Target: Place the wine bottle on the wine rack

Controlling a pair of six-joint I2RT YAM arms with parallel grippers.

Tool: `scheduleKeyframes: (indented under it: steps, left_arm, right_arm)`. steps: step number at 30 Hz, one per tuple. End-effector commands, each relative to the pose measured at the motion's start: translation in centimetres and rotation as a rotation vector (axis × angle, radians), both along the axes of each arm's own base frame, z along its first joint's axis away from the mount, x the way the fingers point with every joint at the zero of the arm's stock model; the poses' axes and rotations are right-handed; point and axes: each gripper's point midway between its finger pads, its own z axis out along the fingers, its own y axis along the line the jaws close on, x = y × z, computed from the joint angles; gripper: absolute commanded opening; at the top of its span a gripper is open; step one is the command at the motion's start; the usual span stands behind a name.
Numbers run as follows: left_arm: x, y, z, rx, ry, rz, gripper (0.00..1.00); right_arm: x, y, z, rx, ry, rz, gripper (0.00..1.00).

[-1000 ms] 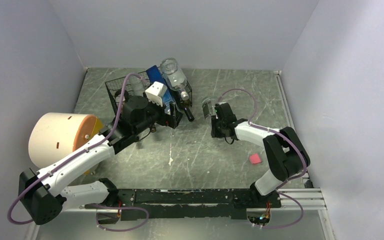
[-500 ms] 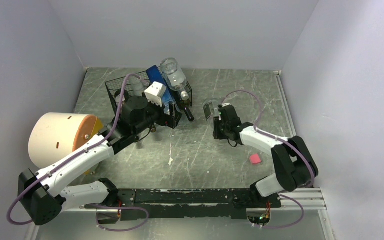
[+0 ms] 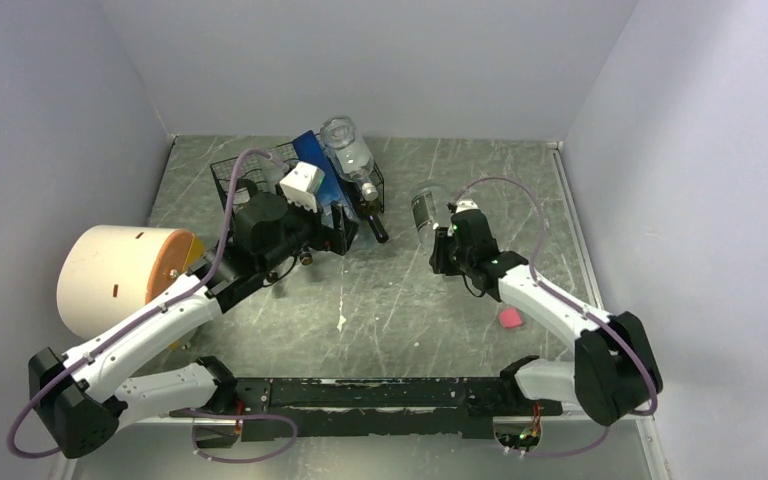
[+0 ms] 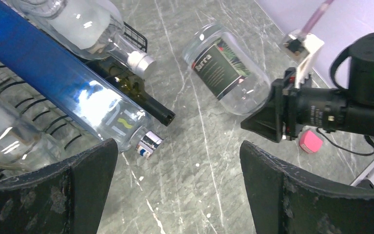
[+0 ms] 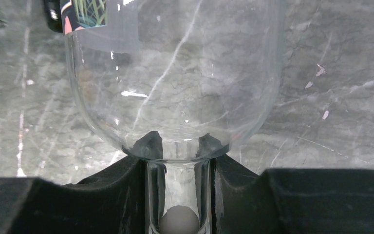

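A clear wine bottle (image 3: 425,209) with a dark label hangs tilted above the table, base pointing toward the back. My right gripper (image 3: 445,240) is shut on its neck. In the right wrist view the neck runs between the black fingers (image 5: 126,195) of my right gripper (image 5: 178,146), and the round body (image 5: 175,73) fills the view. The wine rack (image 3: 228,182), black wire, stands at the back left. My left gripper (image 4: 177,156) is open and holds nothing. It hovers over bare table just in front of the rack, and its view shows the held bottle (image 4: 224,73).
The rack carries a blue bottle (image 3: 318,165), a clear bottle (image 3: 350,155), a dark bottle (image 3: 370,222) whose neck sticks out, and another clear one (image 3: 270,172). A large cream cylinder with an orange end (image 3: 115,272) lies at the left. A pink block (image 3: 510,318) sits on the right.
My right arm has swung its elbow out to the right and carried the bottle slightly right and back. My left wrist has drawn back a little to the left.
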Motion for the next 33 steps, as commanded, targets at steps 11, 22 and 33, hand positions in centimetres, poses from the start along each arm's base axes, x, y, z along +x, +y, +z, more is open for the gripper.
scheduleKeyframes:
  steps: [11,22,33]
  left_arm:
    - [-0.4,8.0,13.2,-0.102,-0.284,0.29,0.99]
    - [-4.7,14.1,20.2,-0.253,-0.445,0.399,0.99]
    - [-7.4,19.8,21.0,-0.336,-0.469,0.561,0.96]
  right_arm:
    - [2.9,7.8,22.0,0.329,-0.516,0.125,0.0]
    - [1.7,21.6,29.4,0.557,-0.551,0.295,0.0]
    - [2.7,35.1,27.6,0.676,-0.445,0.33,0.0]
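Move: The clear bottle, already in the right fingers by its neck, is bound for the left end of the wine rack, about 32 cm left of that hand, 10 cm farther out and some 6 cm higher. On the way, the blue bottle lies roughly 22 cm left and 10 cm ahead, 9 cm up; the stacked clear bottle some 17 cm left and 13 cm ahead, 10 cm up. From the left hand, that rack end is about 13 cm left, 12 cm ahead and 13 cm below. Held by its neck, the clear bottle is lifted about 20 cm by the right arm and swept some 30 cm left past the stacked bottles towards the rack's left end, its wrist turning counter-clockwise and levelling, then dipping about 4 cm. The open left hand clears the way, going up, left and slightly back, fingertips tilting up. ##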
